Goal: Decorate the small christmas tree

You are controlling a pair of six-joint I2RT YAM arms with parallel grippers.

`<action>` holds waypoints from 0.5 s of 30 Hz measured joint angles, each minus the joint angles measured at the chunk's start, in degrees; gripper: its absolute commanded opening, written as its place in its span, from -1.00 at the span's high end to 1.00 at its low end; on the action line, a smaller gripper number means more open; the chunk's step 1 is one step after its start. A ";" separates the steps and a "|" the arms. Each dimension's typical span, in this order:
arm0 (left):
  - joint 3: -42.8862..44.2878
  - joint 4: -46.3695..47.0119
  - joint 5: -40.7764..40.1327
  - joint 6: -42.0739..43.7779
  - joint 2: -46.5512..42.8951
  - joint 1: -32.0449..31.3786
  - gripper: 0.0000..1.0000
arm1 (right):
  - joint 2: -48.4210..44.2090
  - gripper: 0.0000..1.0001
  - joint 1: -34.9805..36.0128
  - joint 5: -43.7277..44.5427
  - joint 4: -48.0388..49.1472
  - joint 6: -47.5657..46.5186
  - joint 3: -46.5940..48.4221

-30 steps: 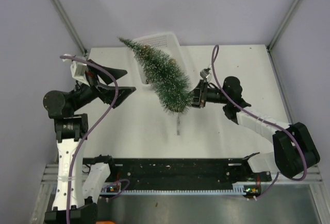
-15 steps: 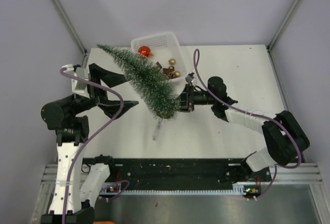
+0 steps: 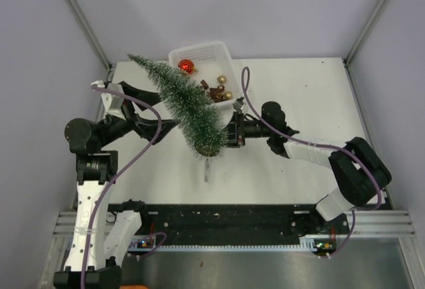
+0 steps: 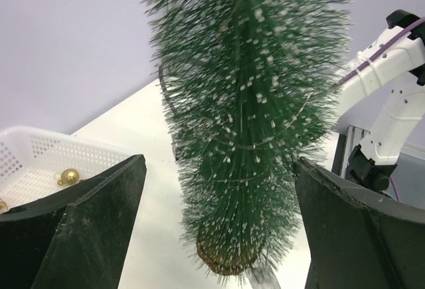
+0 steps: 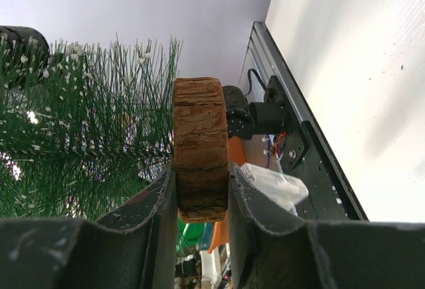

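The small christmas tree (image 3: 186, 106) hangs tilted above the table, tip toward the far left, base toward the near middle. My right gripper (image 3: 229, 135) is shut on its round wooden disc base (image 5: 199, 143), one finger on each flat face. Green frosted bristles (image 5: 80, 149) fill the left of the right wrist view. My left gripper (image 3: 166, 109) is open wide just left of the tree. In the left wrist view the tree (image 4: 246, 103) hangs between that gripper's (image 4: 219, 161) two spread fingers without touching either.
A white basket (image 3: 222, 51) stands at the back middle, holding a red bauble (image 3: 186, 66) and gold baubles (image 3: 221, 80). In the left wrist view the basket (image 4: 40, 153) and one gold bauble (image 4: 68, 177) show at the left. Grey walls close in on both sides.
The right arm has carried the tree left and nearer, uncovering the basket and its baubles. The left gripper has stayed beside the tree, still open.
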 measured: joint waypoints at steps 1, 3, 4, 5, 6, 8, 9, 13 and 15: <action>-0.04 0.02 -0.13 0.00 0.15 0.00 -0.83 | 0.57 1.00 0.35 -0.02 0.48 0.15 0.00; -0.11 0.59 -0.13 -0.57 0.57 0.00 -0.69 | 1.66 1.00 1.18 -0.04 1.09 0.50 0.00; -0.11 1.09 0.00 -0.94 0.83 0.00 -0.65 | 2.21 1.00 1.62 -0.07 1.51 0.63 -0.02; -0.11 1.68 0.20 -1.42 1.14 0.00 -0.64 | 2.73 1.00 1.99 -0.07 1.86 0.70 -0.02; -0.11 2.23 0.66 -1.90 1.42 0.00 -0.63 | 3.10 1.00 2.27 -0.11 1.99 0.72 -0.02; -0.11 2.82 1.75 -2.91 1.62 0.00 -0.51 | 3.98 1.00 2.60 -0.15 2.19 0.76 -0.04; -0.22 3.04 2.36 -3.41 1.66 0.00 -0.42 | 4.24 1.00 2.60 -0.20 2.19 0.76 -0.07; -1.95 3.45 4.87 -4.63 1.27 0.00 0.13 | 4.59 1.00 2.64 -0.26 2.75 0.70 -0.07; -3.43 3.28 6.16 -4.83 0.57 0.00 0.41 | 4.66 1.00 2.64 -0.33 2.95 0.66 -0.07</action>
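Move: The left hand is open beside the upright, left-leaning christmas tree; the tree's middle is roughly 6 cm to its right and 2 cm ahead, about level with it. The tree's wooden base, held in the right fingers, is some 16 cm to the left hand's right, neither ahead nor back, and 20 cm lower; the white basket is about 32 cm ahead, 5 cm right and 38 cm below. From the right hand, the tree's middle is roughly 10 cm left, 2 cm ahead and 20 cm up. The left fingers close to about half open around the needles of the tree's middle, while that hand, after barely moving, sinks about 2.5 cm and eases back a little, turning slightly clockwise. The right hand keeps its pinch on the wooden base, carrying the tree about 2 cm down and 1.5 cm left, with a slight draw back, into the left grip, then holds still. ##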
